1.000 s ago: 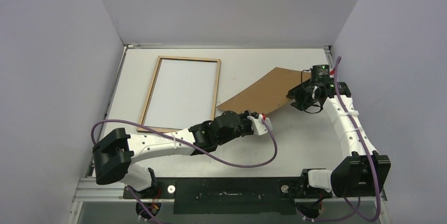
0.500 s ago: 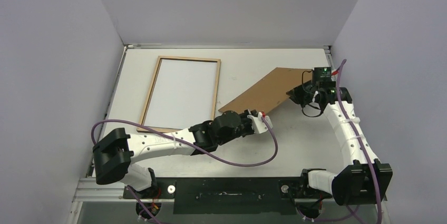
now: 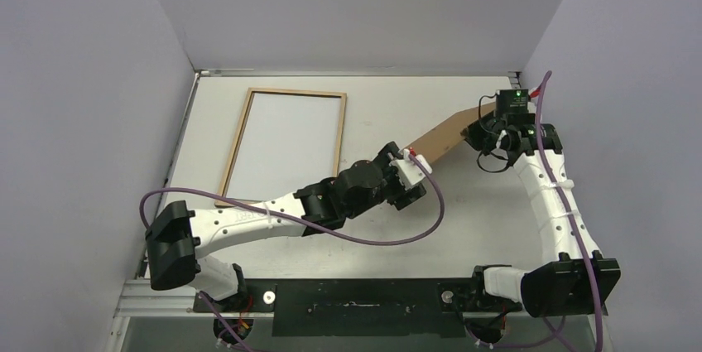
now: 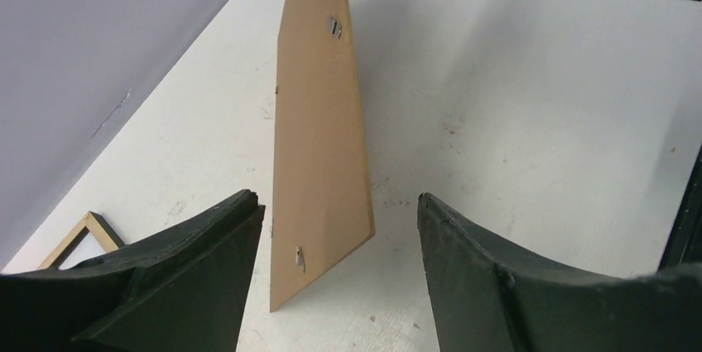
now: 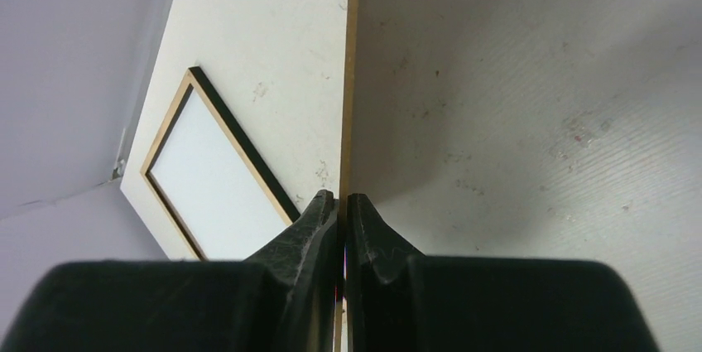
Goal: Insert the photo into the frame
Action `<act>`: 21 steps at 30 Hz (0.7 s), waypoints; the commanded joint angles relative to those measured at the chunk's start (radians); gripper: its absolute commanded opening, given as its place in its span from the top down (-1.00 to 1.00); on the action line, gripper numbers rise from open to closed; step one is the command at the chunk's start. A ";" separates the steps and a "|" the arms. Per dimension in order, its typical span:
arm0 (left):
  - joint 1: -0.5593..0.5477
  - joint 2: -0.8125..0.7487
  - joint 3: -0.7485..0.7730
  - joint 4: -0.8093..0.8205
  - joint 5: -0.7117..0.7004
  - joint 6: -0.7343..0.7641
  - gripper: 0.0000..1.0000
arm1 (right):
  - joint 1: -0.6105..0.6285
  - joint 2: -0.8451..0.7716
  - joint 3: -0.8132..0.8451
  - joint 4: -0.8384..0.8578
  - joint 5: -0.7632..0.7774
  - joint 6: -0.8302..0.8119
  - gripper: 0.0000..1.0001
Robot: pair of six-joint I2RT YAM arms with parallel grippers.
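The frame lies flat at the table's back left, its light wood back up and a black edge showing in the right wrist view. Its inside is plain white, and the photo's printed face shows in no view. My right gripper is shut on a long edge of the brown backing board, which hangs tilted on edge. The board's low end sits between the fingers of my left gripper, which is open and does not touch it.
Grey walls close in the table on the left, back and right. A purple cable loops from the left arm over the near table. The black base rail runs along the front edge.
My left gripper opened and let go of the board's low end, and its arm moved up and back. My right gripper swung the board from a shallow tilt to nearly on edge.
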 commanded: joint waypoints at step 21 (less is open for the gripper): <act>0.453 -0.268 0.022 -0.339 0.134 -0.428 -0.94 | -0.009 0.081 0.268 0.143 0.082 -0.288 1.00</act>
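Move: The brown backing board, already pinched by the right hand and hanging slantwise, has its middle about 8 cm ahead, 7 cm right and 7 cm below the left hand, whose open fingers no longer hold it. The frame with the white sheet lies about 30 cm left of that hand, 11 cm farther out and 22 cm down. From the right hand the frame is some 43 cm left, level fore and aft and 20 cm below; the board's middle is 6 cm left, 2 cm back, 7 cm down. Leftward and forward, about 12 and 8 cm, the empty left hand swings away from the board towards the frame side, rising some 4 cm before dipping slightly, turning roughly 20 degrees counter-clockwise and opening fully. The right hand keeps its pinch and carries the board up, forward and a little right, about 6 cm in all, its left side rolling down. ##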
